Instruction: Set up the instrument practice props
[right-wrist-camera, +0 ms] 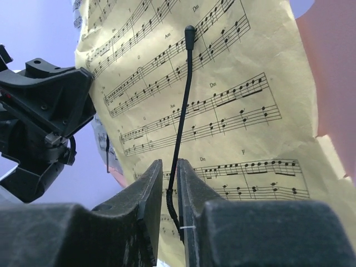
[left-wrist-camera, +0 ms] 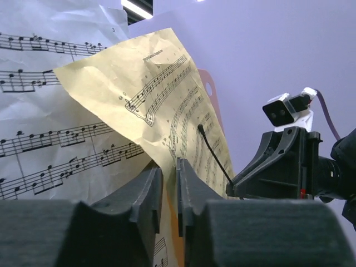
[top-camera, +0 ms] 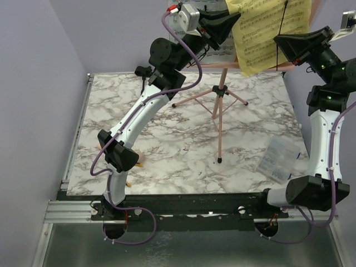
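Observation:
The pink music-stand desk (top-camera: 257, 69) stands high at the back on its pink tripod pole (top-camera: 221, 111). A yellow sheet-music page (top-camera: 267, 25) (left-wrist-camera: 156, 94) (right-wrist-camera: 239, 83) rests on it, with a white page (left-wrist-camera: 44, 100) to its left. My left gripper (top-camera: 221, 28) (left-wrist-camera: 169, 167) has its jaws a narrow gap apart, and the yellow page's left edge runs through that gap. My right gripper (top-camera: 290, 43) (right-wrist-camera: 169, 164) stands slightly open around the desk's thin black page-holder wire (right-wrist-camera: 183, 94) (top-camera: 283, 33), which leans on one finger.
A clear plastic box (top-camera: 280, 158) lies on the marble table at the right. Something small and beige (top-camera: 139, 158) shows under my left forearm, with a bit of yellow (top-camera: 129, 182) near the front edge. The tripod feet (top-camera: 219, 160) spread over the table's middle. Purple walls close in on both sides.

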Motion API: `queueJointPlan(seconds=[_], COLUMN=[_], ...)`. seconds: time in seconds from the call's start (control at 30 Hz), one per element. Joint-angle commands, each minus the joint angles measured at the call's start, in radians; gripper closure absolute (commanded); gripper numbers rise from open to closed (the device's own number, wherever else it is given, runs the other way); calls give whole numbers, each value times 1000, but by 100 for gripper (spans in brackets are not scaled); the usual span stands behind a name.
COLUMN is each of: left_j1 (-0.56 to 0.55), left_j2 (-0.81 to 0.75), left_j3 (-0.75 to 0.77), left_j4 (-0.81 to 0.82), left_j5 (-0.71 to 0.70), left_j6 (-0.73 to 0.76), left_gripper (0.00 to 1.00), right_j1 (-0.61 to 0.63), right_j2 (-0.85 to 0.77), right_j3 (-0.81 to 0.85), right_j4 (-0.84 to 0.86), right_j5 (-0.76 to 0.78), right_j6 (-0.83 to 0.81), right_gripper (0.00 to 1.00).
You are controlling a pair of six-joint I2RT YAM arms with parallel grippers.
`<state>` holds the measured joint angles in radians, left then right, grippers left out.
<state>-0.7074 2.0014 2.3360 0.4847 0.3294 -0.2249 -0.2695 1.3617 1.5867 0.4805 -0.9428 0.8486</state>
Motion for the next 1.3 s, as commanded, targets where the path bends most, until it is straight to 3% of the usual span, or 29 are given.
queueJointPlan(seconds=[0.0,0.13,0.23,0.4,0.7,1.27], left_j1=[-2,0,2,9,39,40], left_j2=[21,53,85,153,155,179], left_j3=[56,148,221,369,384,398], left_j4=[2,-62,-94,-166,-228,-163], left_j5=[65,111,126,203,369,338], left_j6=[-11,44,93,184,252,248], left_gripper=[85,98,100,100,100,100], right_j1=[2,4,6,8,9,30], right_j2=[18,25,24,17,28,39], right_j3=[47,44,28,-14,-47,-35], right_j4=[38,72,98,165,217,220], right_j5=[-46,-73,-88,-124,-136,-140], right_j6=[-10,-24,-29,-35,-18,-12], right_gripper=[82,92,99,99,99,97])
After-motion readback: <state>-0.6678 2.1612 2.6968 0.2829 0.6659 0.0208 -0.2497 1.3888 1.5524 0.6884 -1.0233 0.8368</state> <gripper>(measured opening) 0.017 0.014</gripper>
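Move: The yellow sheet hangs askew on the stand, its left edge already between the left hand's half-open fingers; its middle is roughly 9 cm right of that hand, 2 cm ahead and 1 cm lower. The black holder rod is about 12 cm to the left hand's right, level ahead and 4 cm lower, right between the right fingers. The sheet's middle lies some 3 cm left, 2 cm ahead and 3 cm above the right hand. The white sheet is about 10 cm left and 4 cm ahead of the left hand, 2 cm lower. The yellow sheet's left edge gets pinched as the left fingers shut; that hand draws back about 2 cm while rising some 3 cm, then sinks again to its starting height, its wrist turning over 20 degrees so the fingers point more to the right. The right fingers close on the black rod and ease it 1 to 2 cm left, tilting about 10 degrees. ##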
